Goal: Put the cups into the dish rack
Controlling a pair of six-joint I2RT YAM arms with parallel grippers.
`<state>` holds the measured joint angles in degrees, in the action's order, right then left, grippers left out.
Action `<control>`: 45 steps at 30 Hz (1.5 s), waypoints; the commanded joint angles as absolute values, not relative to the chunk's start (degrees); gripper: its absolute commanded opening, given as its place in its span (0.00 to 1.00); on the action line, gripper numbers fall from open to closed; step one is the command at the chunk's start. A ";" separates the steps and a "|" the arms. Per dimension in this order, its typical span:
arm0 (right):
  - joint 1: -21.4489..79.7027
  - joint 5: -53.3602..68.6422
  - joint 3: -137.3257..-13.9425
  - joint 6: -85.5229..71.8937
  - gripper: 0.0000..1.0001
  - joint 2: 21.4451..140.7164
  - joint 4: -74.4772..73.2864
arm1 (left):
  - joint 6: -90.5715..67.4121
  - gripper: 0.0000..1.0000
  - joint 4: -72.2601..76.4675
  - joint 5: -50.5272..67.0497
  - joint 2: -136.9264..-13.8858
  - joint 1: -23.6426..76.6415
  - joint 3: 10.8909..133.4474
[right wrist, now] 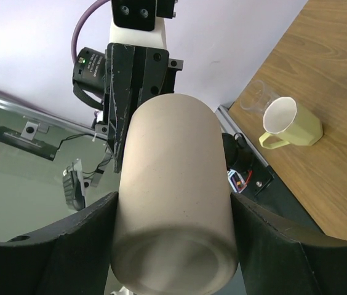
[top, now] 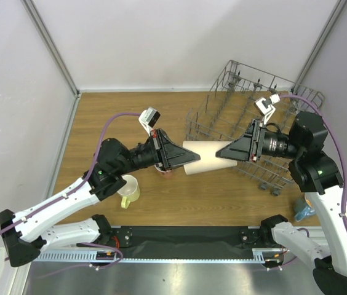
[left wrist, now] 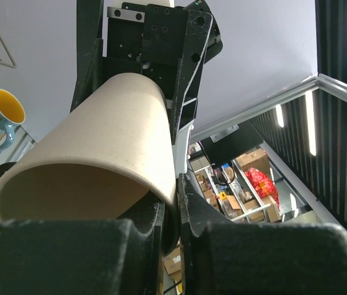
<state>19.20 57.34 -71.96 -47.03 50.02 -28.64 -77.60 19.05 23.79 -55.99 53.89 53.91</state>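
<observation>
A beige handleless cup (top: pixel 205 157) hangs on its side in the air between both arms, in front of the dish rack (top: pixel 235 104). My left gripper (top: pixel 183 158) is shut on its rim, one finger inside the mouth and one outside (left wrist: pixel 176 184). My right gripper (top: pixel 219 152) has its fingers against both sides of the cup's base (right wrist: pixel 173 206). A pale yellow mug (top: pixel 129 189) stands on the table by the left arm. A salmon-pink mug (top: pixel 164 170) shows partly under the left gripper. A clear glass (right wrist: pixel 258 97) stands near the yellow mug (right wrist: pixel 290 123).
The grey wire rack fills the back right of the wooden table (top: pixel 112 123). A blue cup (top: pixel 303 209) lies near the right arm's base. White walls close the back and sides.
</observation>
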 commanded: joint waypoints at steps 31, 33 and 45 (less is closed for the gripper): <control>12.66 -10.00 -124.78 -32.79 0.00 81.55 -80.85 | -38.07 0.98 -40.16 9.76 -42.72 39.64 65.83; 11.00 -13.08 -126.90 -31.82 0.00 85.06 -84.36 | -37.01 0.98 -41.39 8.62 -42.80 39.64 66.18; 4.57 -16.00 -110.31 -31.38 0.00 85.25 -85.70 | -29.45 1.00 -48.34 1.32 -41.48 38.93 71.72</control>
<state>4.75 -13.08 -112.42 -32.23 87.15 -76.71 -33.23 -47.33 4.49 -42.06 39.55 68.64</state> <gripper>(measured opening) 0.733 0.995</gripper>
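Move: The beige cup hangs between both hands: its middle is about 4 cm right of the left hand, and about 3 cm left of and 1 cm behind the right one. From the right hand the dish rack's middle is some 26 cm ahead, 20 cm right and 33 cm down. From the left hand the red-handled mug is about 14 cm ahead, 9 cm left, 40 cm down; the yellow mug lies 5 cm ahead and 23 cm left, equally low. Open the left gripper wide to let go of the cup's rim, then draw it about 15 cm left and 10 cm down, slightly forward, swinging its fingers downward. Keep the right gripper's hold near the cup's base, carry it some 20 cm forward and as far right to above the dish rack, turning clockwise until the fingers point forward and down, then start lowering, about 10 cm. ##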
